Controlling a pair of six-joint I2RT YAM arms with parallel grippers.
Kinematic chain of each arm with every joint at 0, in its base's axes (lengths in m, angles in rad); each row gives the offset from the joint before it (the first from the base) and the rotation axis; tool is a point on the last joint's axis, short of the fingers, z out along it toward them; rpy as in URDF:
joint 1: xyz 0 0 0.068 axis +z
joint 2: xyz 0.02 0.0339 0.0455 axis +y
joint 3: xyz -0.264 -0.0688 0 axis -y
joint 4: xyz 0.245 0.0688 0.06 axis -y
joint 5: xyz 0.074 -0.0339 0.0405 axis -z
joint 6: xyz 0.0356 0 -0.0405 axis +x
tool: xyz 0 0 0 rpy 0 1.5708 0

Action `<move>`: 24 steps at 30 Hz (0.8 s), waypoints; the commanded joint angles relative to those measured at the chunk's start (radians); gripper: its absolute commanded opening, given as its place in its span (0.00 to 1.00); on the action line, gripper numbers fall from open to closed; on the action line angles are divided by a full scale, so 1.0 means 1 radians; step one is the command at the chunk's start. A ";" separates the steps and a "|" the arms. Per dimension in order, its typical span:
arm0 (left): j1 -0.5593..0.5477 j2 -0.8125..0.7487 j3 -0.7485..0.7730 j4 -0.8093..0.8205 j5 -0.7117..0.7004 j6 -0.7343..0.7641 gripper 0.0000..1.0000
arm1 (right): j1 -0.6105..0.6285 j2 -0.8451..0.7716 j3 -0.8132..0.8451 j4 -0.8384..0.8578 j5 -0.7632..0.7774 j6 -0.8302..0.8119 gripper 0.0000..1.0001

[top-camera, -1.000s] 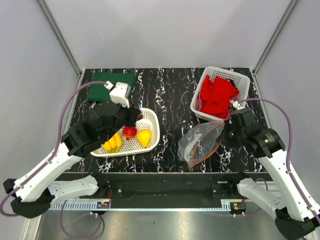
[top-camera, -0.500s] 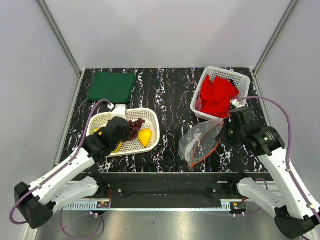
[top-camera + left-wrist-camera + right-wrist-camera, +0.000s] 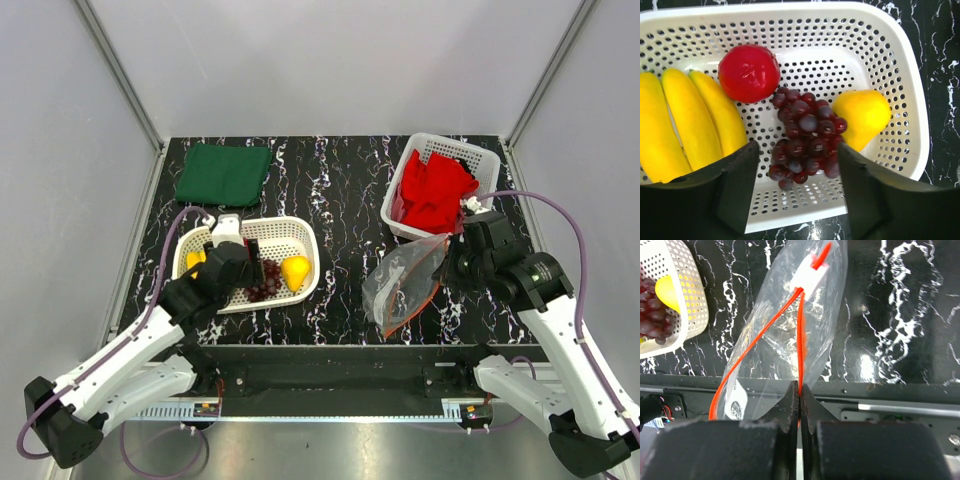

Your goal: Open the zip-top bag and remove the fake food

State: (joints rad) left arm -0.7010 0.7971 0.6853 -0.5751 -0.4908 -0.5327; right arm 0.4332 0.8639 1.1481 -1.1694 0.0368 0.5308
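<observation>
The zip-top bag (image 3: 405, 285) is clear with an orange zip strip, and its mouth gapes. My right gripper (image 3: 799, 390) is shut on that strip, holding the bag (image 3: 790, 330) up over the table. No fruit shows inside it. The fake food lies in a white basket (image 3: 905, 75): yellow bananas (image 3: 690, 125), a red fruit (image 3: 749, 72), a yellow lemon (image 3: 862, 115) and dark grapes (image 3: 805, 135). My left gripper (image 3: 797, 185) is open above the basket's middle. The grapes lie loose between and beyond its fingers (image 3: 735, 185).
A second white basket (image 3: 405, 170) at the back right holds red cloth (image 3: 436, 190), close behind my right gripper (image 3: 450, 262). A folded green cloth (image 3: 224, 172) lies at the back left. Bare black marble shows between the two baskets.
My left gripper has opened and let the grapes go into the basket, and the arm has drawn back toward the near edge. The right gripper and bag have barely moved.
</observation>
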 commanded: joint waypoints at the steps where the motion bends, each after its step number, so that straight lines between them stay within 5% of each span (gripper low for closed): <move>1: 0.005 -0.064 0.022 0.027 0.033 0.002 0.75 | 0.006 0.011 0.100 -0.099 0.072 -0.012 0.00; 7: 0.005 -0.127 0.098 0.026 0.158 0.046 0.83 | 0.006 0.004 0.206 -0.311 0.184 0.015 0.00; 11: 0.003 -0.136 0.137 0.063 0.259 0.060 0.84 | 0.006 0.026 0.164 -0.305 0.108 -0.005 0.00; 24: 0.005 -0.139 0.174 0.090 0.456 0.019 0.89 | 0.025 0.438 0.009 0.327 -0.288 0.041 0.06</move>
State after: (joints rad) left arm -0.6998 0.6678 0.8230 -0.5320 -0.1085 -0.4988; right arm 0.4389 1.2327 1.1400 -1.0508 -0.1310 0.5461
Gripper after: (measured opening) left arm 0.858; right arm 0.041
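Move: Hanging from the right fingers, the empty bag has its middle some 8 cm to that hand's left, roughly level fore and aft and 10 cm lower; the basket with the red cloth stands about 20 cm ahead of the hand, 1 cm left. The left hand is almost straight above the grapes, about 6 cm up. From it the yellow pear lies 7 cm right and 2 ahead, the red fruit 5 left and 7 ahead, the bag 28 right and 4 back. Flicking the empty bag over, the right hand first rises about 4 cm while easing to the right, then swings down, left and forward towards the table in front of the red-cloth basket, tipping its fingers further down and keeping its pinch on the orange zip. Meanwhile the left hand climbs some 9 cm from the grapes, moving right and a little back, opening wider and turning clockwise as it rolls to the right. ##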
